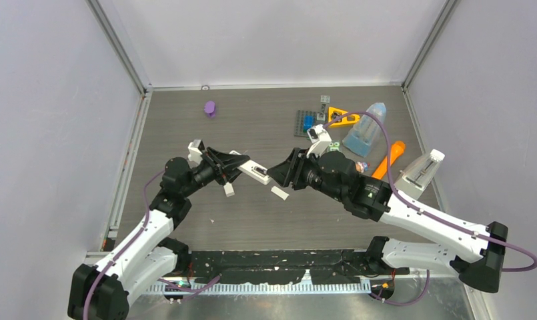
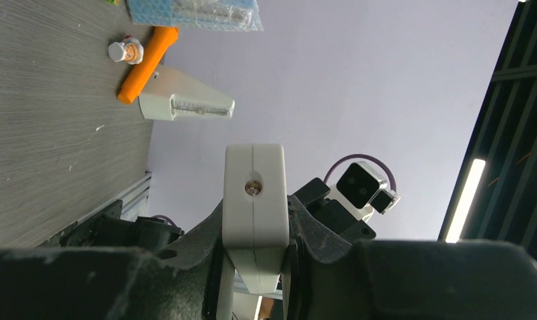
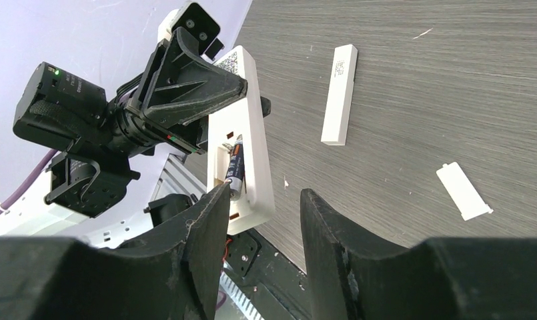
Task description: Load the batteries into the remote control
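My left gripper (image 1: pixel 242 165) is shut on the white remote control (image 1: pixel 253 171) and holds it off the table, back side towards the right arm. In the right wrist view the remote control (image 3: pixel 247 100) has its compartment uncovered, and a blackish battery (image 3: pixel 235 167) lies in it. My right gripper (image 3: pixel 262 200) is open with nothing between its fingers; its left fingertip (image 3: pixel 215 200) is at the battery's lower end. In the left wrist view the remote control (image 2: pixel 253 193) shows end-on, clamped between the jaws of the left gripper (image 2: pixel 255 267). No other batteries show.
A loose white cover (image 3: pixel 463 191) and a white bar (image 3: pixel 339 93) lie on the table below the grippers. At the back right are an orange flashlight, a white wedge (image 1: pixel 422 173), a clear bag (image 1: pixel 367 130) and a yellow triangle (image 1: pixel 342 119). A purple object (image 1: pixel 211 108) sits back left.
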`<state>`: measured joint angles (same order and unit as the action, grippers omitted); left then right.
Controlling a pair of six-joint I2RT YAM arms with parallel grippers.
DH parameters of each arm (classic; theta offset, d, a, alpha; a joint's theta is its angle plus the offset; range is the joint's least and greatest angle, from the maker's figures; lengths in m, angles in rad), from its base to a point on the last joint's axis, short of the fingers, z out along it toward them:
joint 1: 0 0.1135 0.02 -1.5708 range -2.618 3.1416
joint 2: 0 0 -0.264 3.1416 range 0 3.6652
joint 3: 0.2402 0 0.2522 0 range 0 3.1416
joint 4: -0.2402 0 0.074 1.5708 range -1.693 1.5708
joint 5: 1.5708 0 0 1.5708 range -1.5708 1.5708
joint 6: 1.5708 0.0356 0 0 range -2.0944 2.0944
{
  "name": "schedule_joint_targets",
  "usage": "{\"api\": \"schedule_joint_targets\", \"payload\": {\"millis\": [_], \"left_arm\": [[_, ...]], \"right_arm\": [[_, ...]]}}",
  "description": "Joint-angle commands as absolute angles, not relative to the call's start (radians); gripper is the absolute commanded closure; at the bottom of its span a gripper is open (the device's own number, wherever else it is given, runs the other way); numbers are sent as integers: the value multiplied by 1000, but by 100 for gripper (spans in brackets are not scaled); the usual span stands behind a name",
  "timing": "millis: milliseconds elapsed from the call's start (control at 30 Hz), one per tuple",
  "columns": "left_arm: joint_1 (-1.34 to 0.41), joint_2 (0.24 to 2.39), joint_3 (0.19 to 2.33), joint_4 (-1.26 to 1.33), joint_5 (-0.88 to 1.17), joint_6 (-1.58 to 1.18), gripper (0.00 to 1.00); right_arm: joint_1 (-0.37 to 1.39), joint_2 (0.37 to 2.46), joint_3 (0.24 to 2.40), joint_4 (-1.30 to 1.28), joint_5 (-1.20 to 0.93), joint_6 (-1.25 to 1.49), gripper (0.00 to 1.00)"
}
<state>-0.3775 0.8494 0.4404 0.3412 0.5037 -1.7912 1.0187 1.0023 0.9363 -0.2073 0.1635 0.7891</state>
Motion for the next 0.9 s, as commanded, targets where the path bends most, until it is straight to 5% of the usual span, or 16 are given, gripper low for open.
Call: {"api": "schedule_joint_targets", "payload": {"millis": [0,433,867], "left_arm": [[-379,829,445,377,507,-1780,100],[-379,800,445,389,518,-1751,100],[-379,807,518,383,545,-1509,100]], "right_arm": [[1017,1019,958,-178,170,782,52],[1015,1070,983,-249,206,817,56],[1005,1224,1184,-583,261,826,80]]}}
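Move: The battery in the remote's open compartment lies about 4 cm to the right hand's left, 1 cm ahead and roughly 1 cm below. On the table some 25 cm below, the loose battery cover is almost straight beneath the right hand, about 1 cm to its right, and the other remote lies around 14 cm left and 3 cm ahead. From the left hand, which holds the open remote, the battery is some 5 cm right, 3 cm back and 1 cm lower. The empty right hand sinks about 2.5 cm onto the compartment end of the held remote, easing forward and left by about 1 cm each, tipping its fingers some 12 degrees further down and drawing them from half open to nearly shut, late and quickly; contact with the battery can't be made out. The left hand keeps its grip on the remote, sinking about 1 cm with a slight shift forward and left, and rolls it some 10 degrees about its own finger line, mostly towards the end. ##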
